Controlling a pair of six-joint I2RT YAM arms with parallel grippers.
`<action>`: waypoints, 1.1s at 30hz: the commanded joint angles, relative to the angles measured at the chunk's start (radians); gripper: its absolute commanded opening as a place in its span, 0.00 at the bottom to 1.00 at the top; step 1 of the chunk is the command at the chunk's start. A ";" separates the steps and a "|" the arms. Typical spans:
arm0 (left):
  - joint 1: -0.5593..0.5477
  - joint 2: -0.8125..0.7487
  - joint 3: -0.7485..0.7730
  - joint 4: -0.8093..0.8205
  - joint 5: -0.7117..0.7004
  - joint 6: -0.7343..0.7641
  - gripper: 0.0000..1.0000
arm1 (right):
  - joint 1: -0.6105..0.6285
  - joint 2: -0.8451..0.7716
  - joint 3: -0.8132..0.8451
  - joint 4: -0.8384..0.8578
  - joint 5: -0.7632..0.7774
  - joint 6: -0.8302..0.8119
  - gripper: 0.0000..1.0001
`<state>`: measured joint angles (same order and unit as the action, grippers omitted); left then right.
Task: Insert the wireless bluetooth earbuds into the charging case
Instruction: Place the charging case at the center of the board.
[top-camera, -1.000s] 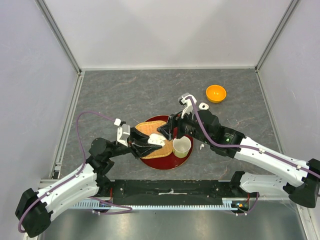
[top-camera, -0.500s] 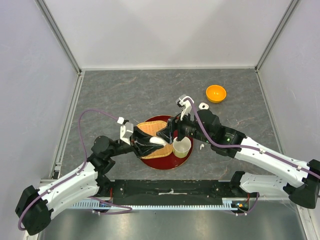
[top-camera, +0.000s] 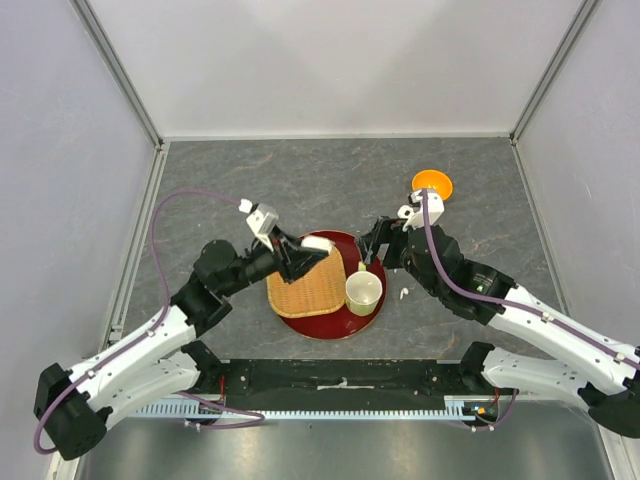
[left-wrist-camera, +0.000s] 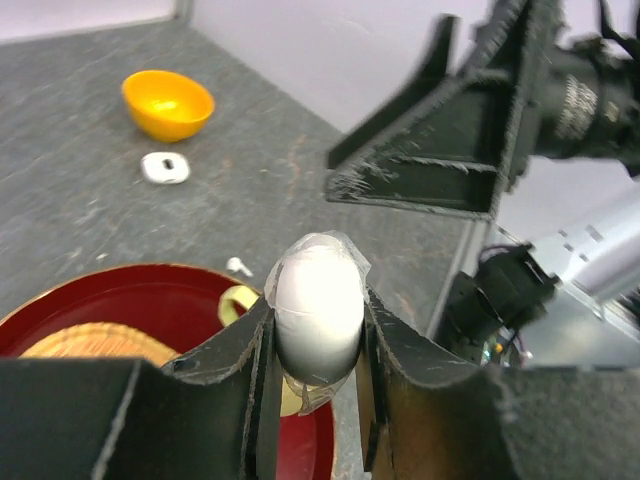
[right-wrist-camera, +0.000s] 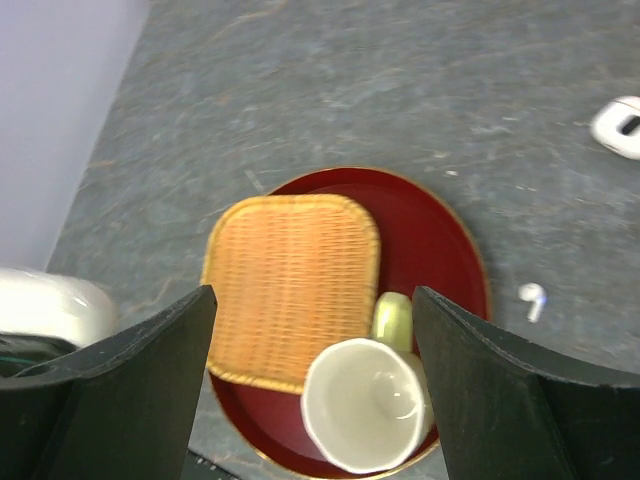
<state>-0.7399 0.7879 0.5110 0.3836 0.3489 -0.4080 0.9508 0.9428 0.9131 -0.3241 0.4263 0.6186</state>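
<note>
My left gripper is shut on a white pebble-shaped charging case, which it holds above the far edge of the red tray. The case looks closed and has clear film round it. To its right my right gripper hovers open and empty over the tray, and its wrist view looks down between the fingers at the cup. One tiny white earbud lies on the table right of the tray, also showing as the earbud. A second white case lies farther back.
On the tray sit a wicker mat and a cream cup. An orange bowl stands at the back right. Grey walls enclose the table on three sides.
The left gripper has moved the case back from beside the cup. The right gripper has pulled away to the right and opened wider.
</note>
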 joint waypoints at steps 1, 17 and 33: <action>0.030 0.126 0.182 -0.280 -0.212 -0.018 0.02 | -0.085 -0.019 -0.029 -0.078 0.031 0.079 0.86; 0.393 0.829 0.610 -0.339 0.205 -0.166 0.04 | -0.193 -0.082 -0.036 -0.127 -0.078 0.023 0.87; 0.439 1.231 0.873 -0.460 0.124 -0.247 0.12 | -0.213 -0.024 -0.016 -0.130 -0.098 -0.025 0.87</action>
<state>-0.3115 1.9568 1.2919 -0.0082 0.4969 -0.6209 0.7456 0.9089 0.8684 -0.4450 0.3355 0.6254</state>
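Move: The left gripper holds the charging case high over the near part of the red plate. Its goal, the clear board centre, lies about 27 cm ahead, 1 cm left and 26 cm below. The wicker tray sits 7 cm ahead, 3 cm left; the mug 3 cm ahead, 10 cm right; the white block 23 cm ahead, 21 cm right. From the right gripper, that centre is roughly 22 cm ahead and 12 cm left, 25 cm down. Carry the charging case with the left gripper some 25 cm forward beyond the plate's far rim, near level at first, then sinking about 19 cm towards the clear board centre; keep the fingers shut on the case and turn the wrist some 50 degrees so they tip down. Draw the open, empty right gripper some 5 cm to its right, away from the case, and a little down. ##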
